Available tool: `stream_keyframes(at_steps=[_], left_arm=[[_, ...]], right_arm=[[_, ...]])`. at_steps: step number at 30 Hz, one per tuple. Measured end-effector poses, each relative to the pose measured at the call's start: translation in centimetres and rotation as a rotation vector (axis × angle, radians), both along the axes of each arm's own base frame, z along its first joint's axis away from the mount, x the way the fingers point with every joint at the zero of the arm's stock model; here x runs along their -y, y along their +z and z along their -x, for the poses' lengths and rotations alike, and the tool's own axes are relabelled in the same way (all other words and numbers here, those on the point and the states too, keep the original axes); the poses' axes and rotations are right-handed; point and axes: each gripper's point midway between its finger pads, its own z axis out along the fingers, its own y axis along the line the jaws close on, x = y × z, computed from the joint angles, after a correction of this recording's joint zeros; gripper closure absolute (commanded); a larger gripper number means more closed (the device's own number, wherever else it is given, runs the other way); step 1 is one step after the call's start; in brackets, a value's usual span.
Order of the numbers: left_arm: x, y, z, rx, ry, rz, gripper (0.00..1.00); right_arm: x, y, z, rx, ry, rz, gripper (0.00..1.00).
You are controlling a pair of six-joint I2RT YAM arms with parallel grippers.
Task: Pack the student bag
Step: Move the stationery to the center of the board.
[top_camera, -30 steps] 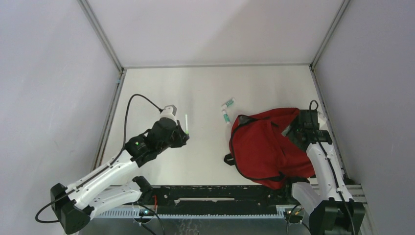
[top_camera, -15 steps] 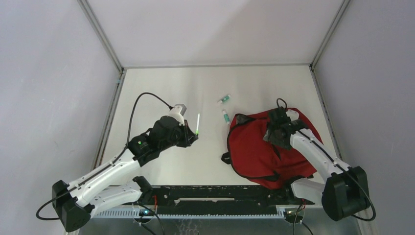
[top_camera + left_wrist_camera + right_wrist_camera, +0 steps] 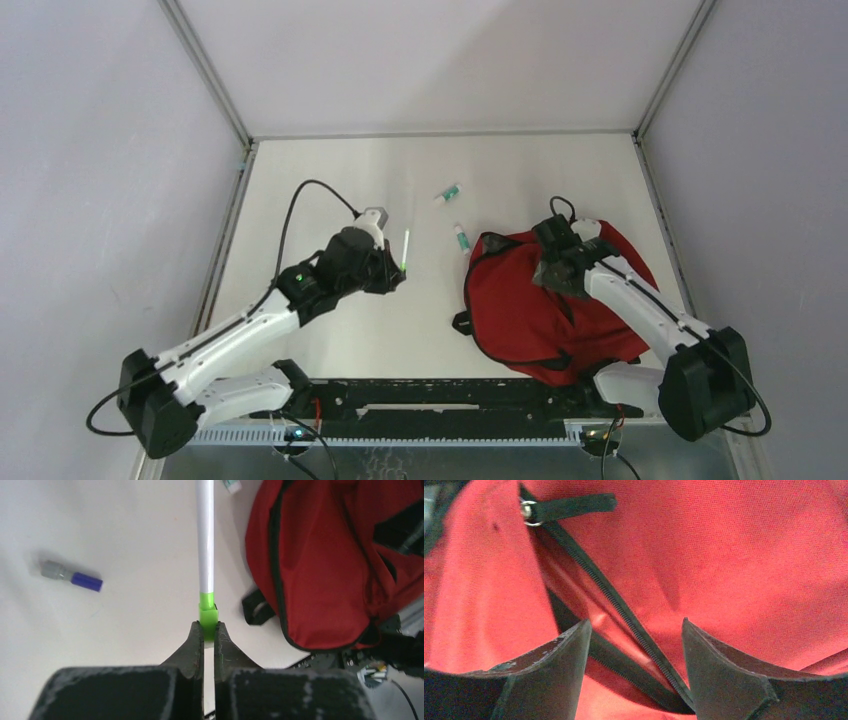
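The student bag is a red backpack lying at the right of the table, also seen in the left wrist view. My right gripper sits on the bag's upper part, open. Its jaws straddle the parted black zipper with nothing between them. The zipper pull lies at the upper left. My left gripper is shut on the green end of a white pen, left of the bag. The pen points away from the fingertips.
Two small green-and-white tubes lie above the bag's left corner, one close to it and one farther back. A blue marker with a grey cap lies on the table left of the pen. Black rails run along the near edge.
My right arm swung from the bag's right side onto its upper middle. The left arm carried the pen right and slightly back. The farther tube rolled up and left.
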Motion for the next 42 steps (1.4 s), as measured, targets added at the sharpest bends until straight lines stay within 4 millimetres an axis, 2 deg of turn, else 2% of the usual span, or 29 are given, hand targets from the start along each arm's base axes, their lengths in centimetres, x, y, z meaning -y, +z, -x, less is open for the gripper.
stream_keyframes(at_steps=[3, 6, 10, 12, 14, 17, 21, 23, 26, 30, 32, 34, 39, 42], left_arm=[[0.4, 0.2, -2.0, -0.022, 0.023, -0.036, 1.0], [1.9, 1.7, -4.1, 0.0, 0.003, -0.048, 1.0], [4.0, 3.1, -6.3, 0.006, -0.046, -0.035, 1.0], [4.8, 3.4, -8.4, -0.01, -0.05, -0.031, 1.0], [5.0, 3.3, -11.8, -0.012, -0.023, -0.04, 1.0], [4.7, 2.3, -16.4, -0.009, 0.005, -0.092, 1.0], [4.2, 0.0, -23.6, -0.005, 0.008, -0.184, 1.0], [3.5, -1.6, -27.0, -0.004, -0.005, -0.217, 1.0], [1.6, -3.8, -31.0, -0.005, -0.005, -0.262, 1.0], [-0.6, -5.8, -34.9, 0.004, 0.005, -0.297, 1.0], [-1.1, -6.4, -36.8, 0.025, 0.018, -0.293, 1.0], [-1.1, -7.0, -38.0, 0.039, 0.025, -0.281, 1.0], [0.4, -7.7, -41.2, 0.076, 0.102, -0.149, 1.0], [0.7, -8.0, -42.4, 0.07, 0.174, -0.083, 1.0]], right_arm=[[-0.5, 1.5, -0.3, 0.055, 0.036, -0.041, 0.28], [-0.9, 3.2, -0.8, 0.111, 0.076, -0.075, 0.29], [-1.1, 3.6, -1.1, 0.114, 0.104, -0.097, 0.28], [-1.3, 3.4, -1.0, 0.104, 0.114, -0.109, 0.28], [-1.6, 3.4, -1.0, 0.103, 0.123, -0.122, 0.28], [-2.1, 3.4, -1.0, 0.099, 0.138, -0.145, 0.28], [-2.7, 3.7, -0.9, 0.103, 0.155, -0.176, 0.28], [-3.0, 3.9, -0.7, 0.111, 0.164, -0.192, 0.28], [-3.1, 4.4, -0.5, 0.126, 0.172, -0.208, 0.27], [-3.3, 5.0, 0.0, 0.138, 0.181, -0.231, 0.27], [-3.5, 5.1, 0.1, 0.136, 0.187, -0.246, 0.28], [-3.8, 5.0, 0.3, 0.129, 0.191, -0.258, 0.28], [-5.0, 5.0, 0.8, 0.112, 0.217, -0.301, 0.28], [-5.6, 5.0, 1.1, 0.103, 0.23, -0.328, 0.29]])
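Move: The left hand already holds the green-capped highlighter. The farther glue stick, loose and on the move since just before, lies some 32 cm ahead of this hand, 13 cm to its right and about 15 cm below. On the table too, the other glue stick is about 21 cm ahead and 16 cm right of it, the purple marker roughly 11 cm ahead and 6 cm left. From the right hand, the farther glue stick is some 32 cm ahead, 29 cm left and 7 cm lower. Forward in one long, fast sweep, about 42 cm, the left hand carries the highlighter after the farther glue stick towards the board's far edge, first rising a little and swinging slightly right, then sinking to about 8 cm below its start; fingers stay shut, the wrist rolling some 15 degrees and partly back. The right hand, still open, lifts about 5 cm over the bag and drifts as far left, turning counter-clockwise. ##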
